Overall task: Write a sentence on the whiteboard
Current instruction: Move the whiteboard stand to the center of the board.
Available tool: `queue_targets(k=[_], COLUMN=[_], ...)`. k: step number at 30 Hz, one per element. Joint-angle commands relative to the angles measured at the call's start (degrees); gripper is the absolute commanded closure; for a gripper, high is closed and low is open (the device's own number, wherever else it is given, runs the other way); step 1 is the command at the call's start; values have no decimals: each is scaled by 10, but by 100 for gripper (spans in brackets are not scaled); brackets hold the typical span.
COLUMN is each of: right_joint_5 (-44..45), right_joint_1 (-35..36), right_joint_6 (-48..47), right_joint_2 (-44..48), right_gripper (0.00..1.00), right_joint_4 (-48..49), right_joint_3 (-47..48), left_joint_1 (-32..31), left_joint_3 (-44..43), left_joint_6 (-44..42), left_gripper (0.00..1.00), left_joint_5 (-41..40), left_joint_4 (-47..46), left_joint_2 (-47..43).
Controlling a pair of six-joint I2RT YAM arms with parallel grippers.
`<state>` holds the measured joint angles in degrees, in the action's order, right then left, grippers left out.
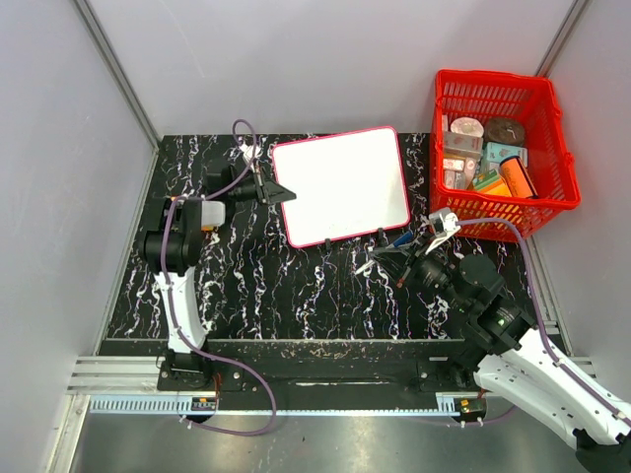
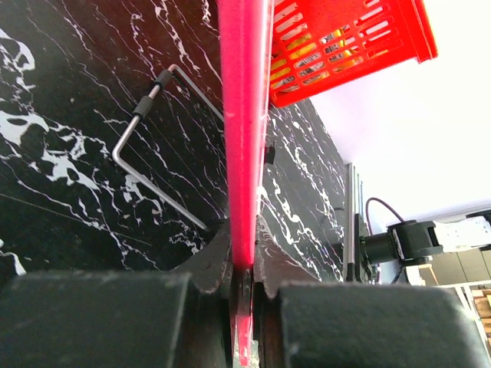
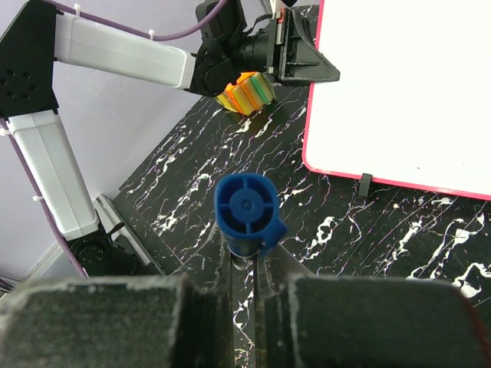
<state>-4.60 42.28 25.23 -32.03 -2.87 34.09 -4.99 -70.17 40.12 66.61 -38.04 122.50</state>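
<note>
The whiteboard [image 1: 340, 185], white with a thin red-pink frame, is held up off the black marble table [image 1: 286, 286], over its middle back. No sentence shows on its white face. My left gripper [image 1: 281, 192] is shut on the board's left edge. In the left wrist view the red frame [image 2: 245, 115] runs straight down between the closed left gripper [image 2: 244, 268] fingers. My right gripper [image 1: 391, 258] hovers near the board's front right corner, shut on a blue marker [image 3: 245, 211]. In the right wrist view its round blue end sits just above the right gripper [image 3: 247, 264], with the whiteboard [image 3: 406, 84] ahead to the right.
A red basket [image 1: 552, 118] holding several packets stands at the back right. A bent wire stand [image 2: 146, 176] shows under the board in the left wrist view. A striped yellow, orange and green object [image 3: 245, 90] lies near the left arm. Grey walls enclose the table.
</note>
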Motion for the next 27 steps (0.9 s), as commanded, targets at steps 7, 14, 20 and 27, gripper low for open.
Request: queue_targets(k=[7,14,20,27], right_joint_5=[-9,-11,-14,-14], right_joint_1=[2,2,3,3], right_joint_6=[-13,-10,-5,-4], right_joint_2=[1,-4,-7,-5], right_gripper=[100,100,100,100], right_joint_4=[13,16,17,14], right_joint_3=[12,15,16,15], left_joint_1=[-3,-5,-6,-37], left_joint_3=[139,179,197,224], left_joint_6=[66,121,312,309], left_gripper=[100,100,100,100], left_joint_5=[61,101,128,126], left_joint_4=[-238,-314,-557,-573], left_joint_2=[-52,-70,-36,-43])
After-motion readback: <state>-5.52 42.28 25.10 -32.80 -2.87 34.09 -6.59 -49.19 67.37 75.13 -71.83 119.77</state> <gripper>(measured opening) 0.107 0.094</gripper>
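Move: The left hand already grips the whiteboard's left edge. The middle of the tabletop, where the board is going, lies about 9 cm back, 9 cm to its right and 10 cm below; the board's middle is some 12 cm right and 3 cm ahead, roughly level. The held marker is about 19 cm right, 21 cm back and 14 cm above. From the right hand, the tabletop's middle is about 12 cm ahead, 10 cm left and 24 cm below. Keeping its pinch on the whiteboard's left edge, the left hand drags the board on its stand straight back towards the robot and the middle of the tabletop, about 10 cm at near-constant height. Its wrist turns some 15 degrees, mostly in the second half. The right hand stays put, still holding the marker. ##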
